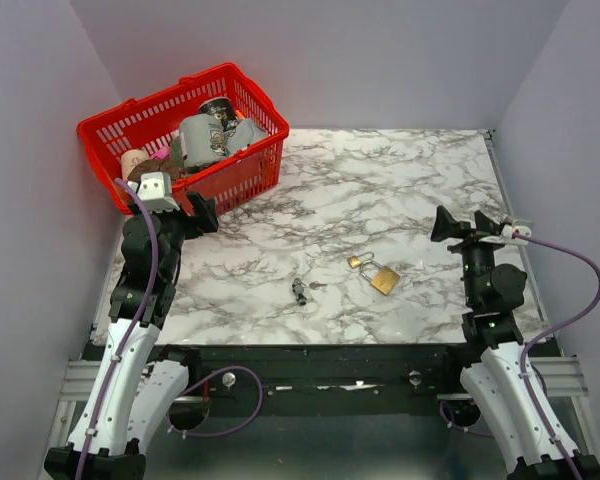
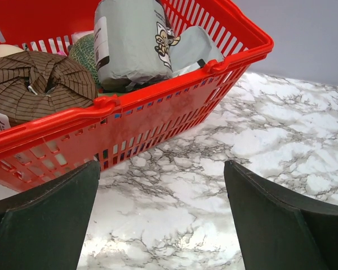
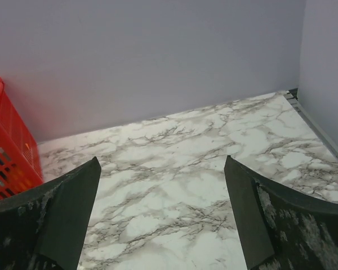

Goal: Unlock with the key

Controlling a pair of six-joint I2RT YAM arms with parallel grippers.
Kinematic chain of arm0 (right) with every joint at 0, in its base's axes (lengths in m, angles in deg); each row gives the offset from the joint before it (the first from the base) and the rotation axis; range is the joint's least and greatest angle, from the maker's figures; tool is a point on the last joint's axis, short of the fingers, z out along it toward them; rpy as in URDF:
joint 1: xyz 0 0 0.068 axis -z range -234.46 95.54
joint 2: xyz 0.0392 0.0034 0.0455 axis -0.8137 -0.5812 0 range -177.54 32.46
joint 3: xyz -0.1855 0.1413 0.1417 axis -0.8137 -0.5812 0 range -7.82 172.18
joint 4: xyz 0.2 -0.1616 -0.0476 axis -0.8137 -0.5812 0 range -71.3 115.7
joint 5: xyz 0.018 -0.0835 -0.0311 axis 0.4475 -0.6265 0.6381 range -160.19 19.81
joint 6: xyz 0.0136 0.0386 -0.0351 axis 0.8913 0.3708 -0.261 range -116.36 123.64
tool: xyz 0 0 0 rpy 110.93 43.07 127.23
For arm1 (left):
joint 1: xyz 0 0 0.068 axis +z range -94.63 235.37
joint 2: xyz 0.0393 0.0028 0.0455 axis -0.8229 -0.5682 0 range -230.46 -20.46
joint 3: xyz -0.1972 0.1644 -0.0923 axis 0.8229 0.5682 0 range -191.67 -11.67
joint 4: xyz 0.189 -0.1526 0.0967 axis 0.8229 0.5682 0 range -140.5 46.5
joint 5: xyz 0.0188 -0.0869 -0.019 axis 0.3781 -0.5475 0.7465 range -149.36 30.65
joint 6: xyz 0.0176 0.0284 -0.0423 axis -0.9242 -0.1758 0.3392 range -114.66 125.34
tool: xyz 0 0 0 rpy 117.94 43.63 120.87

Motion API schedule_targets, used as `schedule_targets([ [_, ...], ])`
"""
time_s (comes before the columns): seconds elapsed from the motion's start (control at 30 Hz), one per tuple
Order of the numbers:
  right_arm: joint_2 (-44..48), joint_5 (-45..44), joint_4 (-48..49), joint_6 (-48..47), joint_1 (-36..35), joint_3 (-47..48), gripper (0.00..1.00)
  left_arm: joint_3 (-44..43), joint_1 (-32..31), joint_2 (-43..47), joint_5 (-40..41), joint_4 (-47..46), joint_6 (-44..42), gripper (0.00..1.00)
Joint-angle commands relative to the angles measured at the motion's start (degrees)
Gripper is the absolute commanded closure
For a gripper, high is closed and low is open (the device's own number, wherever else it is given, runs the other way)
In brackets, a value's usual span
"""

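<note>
In the top view a tiny key (image 1: 302, 291) with a black head and thin silver blade lies on the marble table near the front middle. A brass padlock (image 1: 381, 277) with a silver shackle lies just right of it, with a smaller brass padlock (image 1: 356, 262) at its upper left. My left gripper (image 1: 204, 213) is open and empty at the left, beside the red basket. My right gripper (image 1: 458, 224) is open and empty at the right, above the table. Neither wrist view shows the key or the padlocks.
A red plastic basket (image 1: 242, 172) stands at the back left, holding a grey wrapped roll (image 1: 202, 137), a folded brown cloth (image 2: 39, 81) and other items. It fills the upper left wrist view (image 2: 174, 107). Grey walls enclose the table on three sides.
</note>
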Motion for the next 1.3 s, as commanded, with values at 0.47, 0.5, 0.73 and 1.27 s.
schedule_targets([
  [0.47,1.08,0.43,-15.89,0.51,0.06,6.86,0.14,-5.05,-1.2,-4.7,-1.5,2.47,-3.33,0.01],
  [0.5,0.2,2.88,-16.69,0.69,0.06,7.4,0.17,-7.58,-1.98,-5.59,-0.98,3.44,-3.24,0.01],
  [0.73,-7.18,12.14,-21.61,2.27,-3.78,10.82,0.28,-13.76,-4.19,-11.66,-0.09,2.93,-2.71,0.01],
  [1.27,-33.0,-6.22,-27.07,9.74,-42.98,20.49,0.29,-6.11,-6.03,-10.78,-0.97,-0.15,-2.45,0.01],
])
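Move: From the right hand, the key lies about 30 cm left, 1 back and 26 below. On the same table, the large padlock is some 13 cm left and level ahead, the small padlock 21 left and 5 ahead, the dark keyring piece 34 left and 3 back. From the left hand, the key is about 24 cm right, 2 back and 28 below. Right hand sweeps about 20 cm left, sinking, towards the key, tilting down, fingers narrowing; left hand bobs rightward. ##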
